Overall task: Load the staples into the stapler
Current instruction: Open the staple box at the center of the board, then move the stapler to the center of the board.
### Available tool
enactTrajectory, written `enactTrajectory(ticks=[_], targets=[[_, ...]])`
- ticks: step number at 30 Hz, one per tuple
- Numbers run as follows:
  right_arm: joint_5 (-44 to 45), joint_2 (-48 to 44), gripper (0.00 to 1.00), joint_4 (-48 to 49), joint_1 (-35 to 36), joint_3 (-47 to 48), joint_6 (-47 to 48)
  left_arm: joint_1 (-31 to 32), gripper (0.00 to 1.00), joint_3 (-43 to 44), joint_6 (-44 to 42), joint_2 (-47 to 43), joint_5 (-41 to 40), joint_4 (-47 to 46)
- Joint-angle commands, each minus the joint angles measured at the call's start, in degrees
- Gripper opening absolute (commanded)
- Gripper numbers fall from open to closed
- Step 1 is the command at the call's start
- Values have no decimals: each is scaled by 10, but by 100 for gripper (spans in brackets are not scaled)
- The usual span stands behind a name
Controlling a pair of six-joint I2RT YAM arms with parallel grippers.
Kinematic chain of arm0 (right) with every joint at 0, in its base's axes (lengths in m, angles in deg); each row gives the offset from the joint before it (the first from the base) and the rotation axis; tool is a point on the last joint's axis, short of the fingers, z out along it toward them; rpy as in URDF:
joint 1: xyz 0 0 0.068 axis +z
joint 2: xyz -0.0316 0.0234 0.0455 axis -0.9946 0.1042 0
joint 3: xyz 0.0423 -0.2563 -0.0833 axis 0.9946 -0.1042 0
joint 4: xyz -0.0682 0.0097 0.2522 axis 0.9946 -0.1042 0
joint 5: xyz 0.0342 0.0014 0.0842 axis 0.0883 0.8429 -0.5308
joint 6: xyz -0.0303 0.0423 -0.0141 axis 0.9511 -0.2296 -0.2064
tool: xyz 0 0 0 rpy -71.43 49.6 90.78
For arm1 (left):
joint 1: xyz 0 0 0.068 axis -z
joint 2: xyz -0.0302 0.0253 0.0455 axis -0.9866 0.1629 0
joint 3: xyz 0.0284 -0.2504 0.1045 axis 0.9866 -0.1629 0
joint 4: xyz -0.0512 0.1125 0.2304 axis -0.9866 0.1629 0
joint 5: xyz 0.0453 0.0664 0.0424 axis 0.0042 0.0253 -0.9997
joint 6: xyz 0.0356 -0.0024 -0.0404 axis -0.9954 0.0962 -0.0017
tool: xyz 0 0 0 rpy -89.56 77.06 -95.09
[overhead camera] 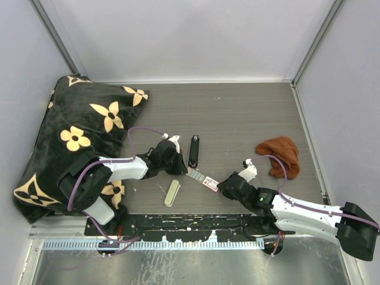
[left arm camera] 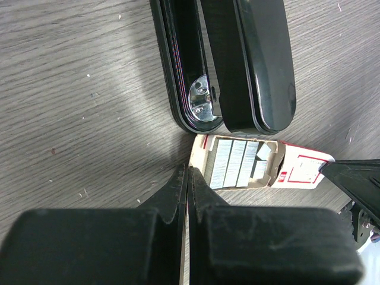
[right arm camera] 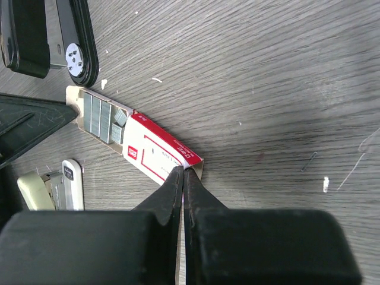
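The black stapler [overhead camera: 193,151] lies hinged open on the grey table, with its top arm [left arm camera: 255,59] beside its channel. Just below it is the red-and-white box [right arm camera: 160,153]. Its cardboard tray is slid out and shows rows of silvery staples [left arm camera: 234,161]. My left gripper [left arm camera: 189,171] is shut, its tips against the tray's outer corner. No cardboard shows between them. My right gripper [right arm camera: 184,172] is shut on the far end of the box sleeve. In the top view the two grippers face each other across the box [overhead camera: 205,180].
A cream-green oblong [overhead camera: 172,192] lies near the front edge, below the left gripper. A brown cloth [overhead camera: 280,155] sits at the right. A black flowered cushion [overhead camera: 77,136] fills the left side. Small bits of debris [right arm camera: 325,184] dot the wood.
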Motion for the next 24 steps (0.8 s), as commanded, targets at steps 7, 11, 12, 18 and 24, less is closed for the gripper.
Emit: enactTrajectory(ticks=[7,11,12,18,24], targets=[[25,-11,0,-21,-2,3,-5,-2,0,12,3,-7,2,-26],[24,-8,6,-21,-2,5,-6,-2,5,15,1,-5,6,-24],[24,-7,13,-21,-2,5,-5,-2,8,15,1,-6,6,-23],[35,-24,48,-42,-2,13,-3,-1,39,21,-9,-30,-14,5],[75,-68,70,-112,-3,41,23,-2,72,40,-44,-97,-67,77]])
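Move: The staple box already lies drawn open between the hands, its middle about 3 cm back and 6 cm right of the left hand, and some 3 cm ahead and 6 cm left of the right hand, about level with both or a touch below. From the left hand, the black stapler lies about 8 cm ahead and 2 cm right; the pale green stapler about 8 cm back and 6 cm left. The staple box is let go at both ends: the left fingers, shut on the tray's end wall, and the right fingers, pinching the sleeve's far end, open to about two thirds together. The right hand eases slightly right before opening, about 1 cm in all, rising a little at the end; the left holds still, then lifts some 1.5 cm off the tray. ##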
